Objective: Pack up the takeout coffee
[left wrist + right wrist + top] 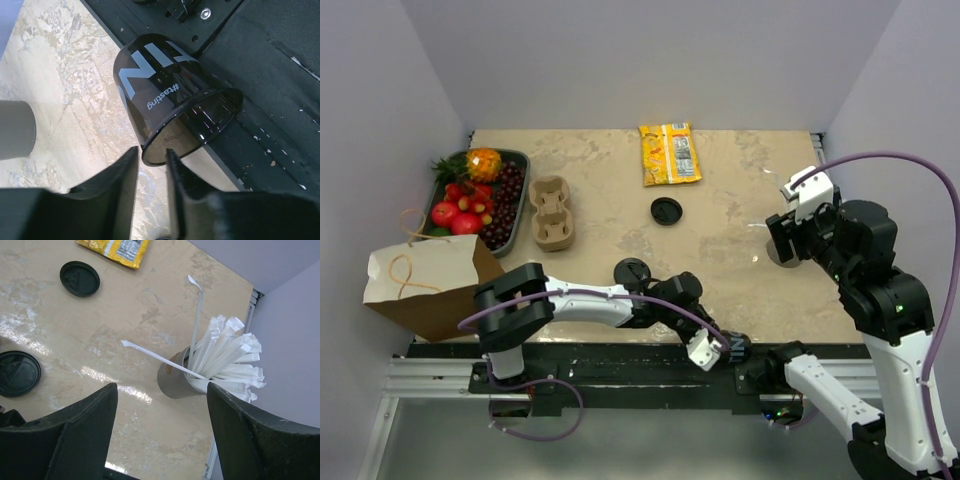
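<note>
A dark see-through coffee cup [160, 85] with white lettering lies on its side at the table's near edge, mouth toward my left gripper [151, 152]. One finger [125, 175] stands just outside the cup's rim and the other finger [175, 175] just inside its mouth, with a narrow gap still between them. In the top view the cup [737, 347] and the left gripper [715, 350] sit by the arm bases. My right gripper [161, 385] hangs open above the grey straw holder [177, 380], holding nothing. Two black lids [666, 210] [632, 272] lie flat on the table.
A cardboard cup carrier [551, 213] lies at the left, beside a tray of fruit [516, 160]. A brown paper bag [425, 280] stands at the near left. A yellow snack packet [669, 153] lies at the back. The black base rail [270, 100] runs under the cup.
</note>
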`<state>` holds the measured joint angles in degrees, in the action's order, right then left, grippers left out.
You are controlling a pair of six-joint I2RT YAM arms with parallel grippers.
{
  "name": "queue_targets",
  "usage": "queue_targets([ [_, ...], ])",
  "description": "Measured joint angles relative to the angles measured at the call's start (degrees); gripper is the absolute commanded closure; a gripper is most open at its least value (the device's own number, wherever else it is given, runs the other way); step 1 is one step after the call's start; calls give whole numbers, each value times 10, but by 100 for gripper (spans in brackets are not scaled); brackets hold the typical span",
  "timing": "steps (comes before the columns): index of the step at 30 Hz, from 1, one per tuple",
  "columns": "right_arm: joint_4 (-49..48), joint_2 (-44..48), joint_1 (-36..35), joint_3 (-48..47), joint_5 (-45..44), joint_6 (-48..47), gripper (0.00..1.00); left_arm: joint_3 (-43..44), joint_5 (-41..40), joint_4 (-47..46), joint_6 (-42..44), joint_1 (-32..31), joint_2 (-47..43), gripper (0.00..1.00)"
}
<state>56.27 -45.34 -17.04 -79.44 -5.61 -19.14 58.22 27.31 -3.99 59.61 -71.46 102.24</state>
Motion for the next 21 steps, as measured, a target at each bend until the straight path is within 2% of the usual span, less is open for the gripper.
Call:
queue_targets([
  [8,-3,9,14,25,7,10,25,24,0,5,-11,-2,7,86],
  [13,-9,12,22,38,9,12,25,39,1,16,-31,-2,10,90],
  [16,-13,13,29,44,9,12,25,52,6,33,-36,-2,12,100],
  [21,-19,14,38,52,8,11,25,108,21,108,-36,6,24,100],
])
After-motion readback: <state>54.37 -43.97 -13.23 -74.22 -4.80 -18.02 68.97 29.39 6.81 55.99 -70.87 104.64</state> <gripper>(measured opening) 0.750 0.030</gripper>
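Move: The empty cup lies on its side at the table's near edge, its middle about 5 cm right of the left hand, 2 cm back and 2 cm lower, with the rim between the open fingers. The loose lid is some 9 cm ahead of that hand and 10 cm left; the lidded cup about 12 cm ahead, 17 cm left. From the right hand the empty cup lies roughly 14 cm back, 8 cm left and 31 cm below. Left fingers close and pinch the empty cup's rim, rising 2.5 cm and drifting right; right hand sinks 2.5 cm. ##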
